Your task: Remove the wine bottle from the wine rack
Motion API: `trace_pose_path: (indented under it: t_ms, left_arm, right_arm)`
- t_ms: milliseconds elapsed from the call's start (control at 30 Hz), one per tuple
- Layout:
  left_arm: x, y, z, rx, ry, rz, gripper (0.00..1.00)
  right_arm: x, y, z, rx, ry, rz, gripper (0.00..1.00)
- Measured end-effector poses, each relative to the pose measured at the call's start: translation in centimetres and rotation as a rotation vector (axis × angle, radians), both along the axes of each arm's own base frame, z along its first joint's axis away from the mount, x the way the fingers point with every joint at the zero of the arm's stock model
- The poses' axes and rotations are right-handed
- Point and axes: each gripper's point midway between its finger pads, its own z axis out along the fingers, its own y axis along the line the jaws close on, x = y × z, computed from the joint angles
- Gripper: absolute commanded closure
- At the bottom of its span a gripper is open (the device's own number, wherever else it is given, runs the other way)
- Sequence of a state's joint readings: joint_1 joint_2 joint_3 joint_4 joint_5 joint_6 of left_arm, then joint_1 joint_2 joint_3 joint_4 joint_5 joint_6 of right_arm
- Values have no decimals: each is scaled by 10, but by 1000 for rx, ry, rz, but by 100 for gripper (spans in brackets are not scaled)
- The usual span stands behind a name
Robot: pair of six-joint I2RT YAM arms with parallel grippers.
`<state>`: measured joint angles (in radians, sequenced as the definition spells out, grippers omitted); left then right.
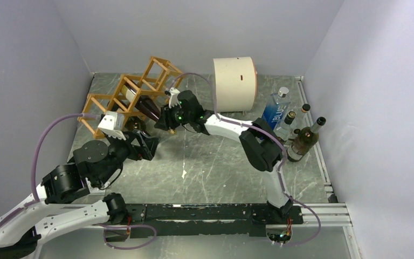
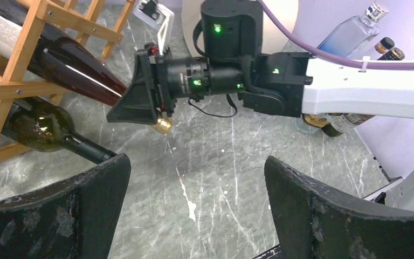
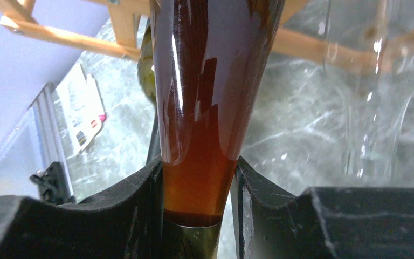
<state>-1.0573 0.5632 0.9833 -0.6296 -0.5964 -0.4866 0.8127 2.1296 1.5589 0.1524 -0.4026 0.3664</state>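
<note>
The wine rack (image 1: 124, 94) (image 2: 11, 89) of orange-brown sticks stands at the back left. A dark reddish wine bottle (image 1: 148, 108) (image 2: 81, 73) (image 3: 210, 81) lies tilted in one cell, neck pointing out toward the right arm. My right gripper (image 1: 164, 120) (image 3: 197, 194) is shut on that neck just above its gold foil, with a finger on either side. A green bottle (image 2: 38, 127) lies in a lower cell. My left gripper (image 1: 140, 145) (image 2: 197, 178) hangs open over the table in front of the rack, holding nothing; its left finger (image 2: 59, 210) is high above the green bottle's neck.
A cream drum (image 1: 234, 83) stands at the back middle. A blue-labelled clear bottle (image 1: 277, 110) and a dark bottle (image 1: 304, 141) stand among others by the right wall, beside the right arm's elbow (image 1: 261, 145). Grey walls close in the table.
</note>
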Motion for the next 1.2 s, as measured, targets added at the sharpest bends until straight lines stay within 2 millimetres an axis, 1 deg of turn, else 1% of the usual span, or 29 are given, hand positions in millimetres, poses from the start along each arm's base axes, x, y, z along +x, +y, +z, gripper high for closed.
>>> trace_pose_path:
  t_ms: [200, 267, 500, 767, 967, 1067, 1200]
  left_arm:
    - [2, -7, -2, 8, 7, -9, 2]
    - [2, -8, -3, 11, 9, -15, 2]
    - [2, -10, -3, 12, 12, -19, 2]
    - [2, -10, -2, 6, 7, -20, 2]
    - [3, -11, -3, 25, 3, -23, 2]
    - [4, -12, -2, 30, -3, -26, 2]
    - [6, -15, 1, 31, -21, -33, 2]
  right_arm:
    - [-31, -26, 4, 42, 90, 6, 100]
    - [-35, -31, 5, 54, 108, 4, 100]
    - [-65, -56, 9, 115, 217, 0, 100]
    - [-87, -75, 21, 189, 360, 4, 100]
    - [-107, -97, 28, 212, 439, -6, 100]
    - [-117, -109, 24, 189, 500, -33, 100]
    - [-134, -128, 7, 119, 591, -71, 100]
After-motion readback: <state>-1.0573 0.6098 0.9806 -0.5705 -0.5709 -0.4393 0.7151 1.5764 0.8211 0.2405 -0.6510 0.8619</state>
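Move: The wine bottle, its neck already pinched in the right hand and its body still among the rack's slats, has its middle about 8 cm ahead and 9 cm left of that hand, level with it. The wine rack centres some 10 cm ahead, 14 cm left; the clear bottle lies low, about 8 cm ahead, 4 cm left; the green bottle some 12 cm left, straight across and lower. From the left hand, the wine bottle is about 22 cm ahead, 7 cm left and well below. The wine bottle is drawn neck first out of the rack by the right hand, which keeps its pinch on the neck and pulls steadily back and to the right, about 18 cm in all, away from the rack over open table. Meanwhile the wrist rolls some 35 degrees, its forward side tipping down; a slight rise ends in a small dip. ##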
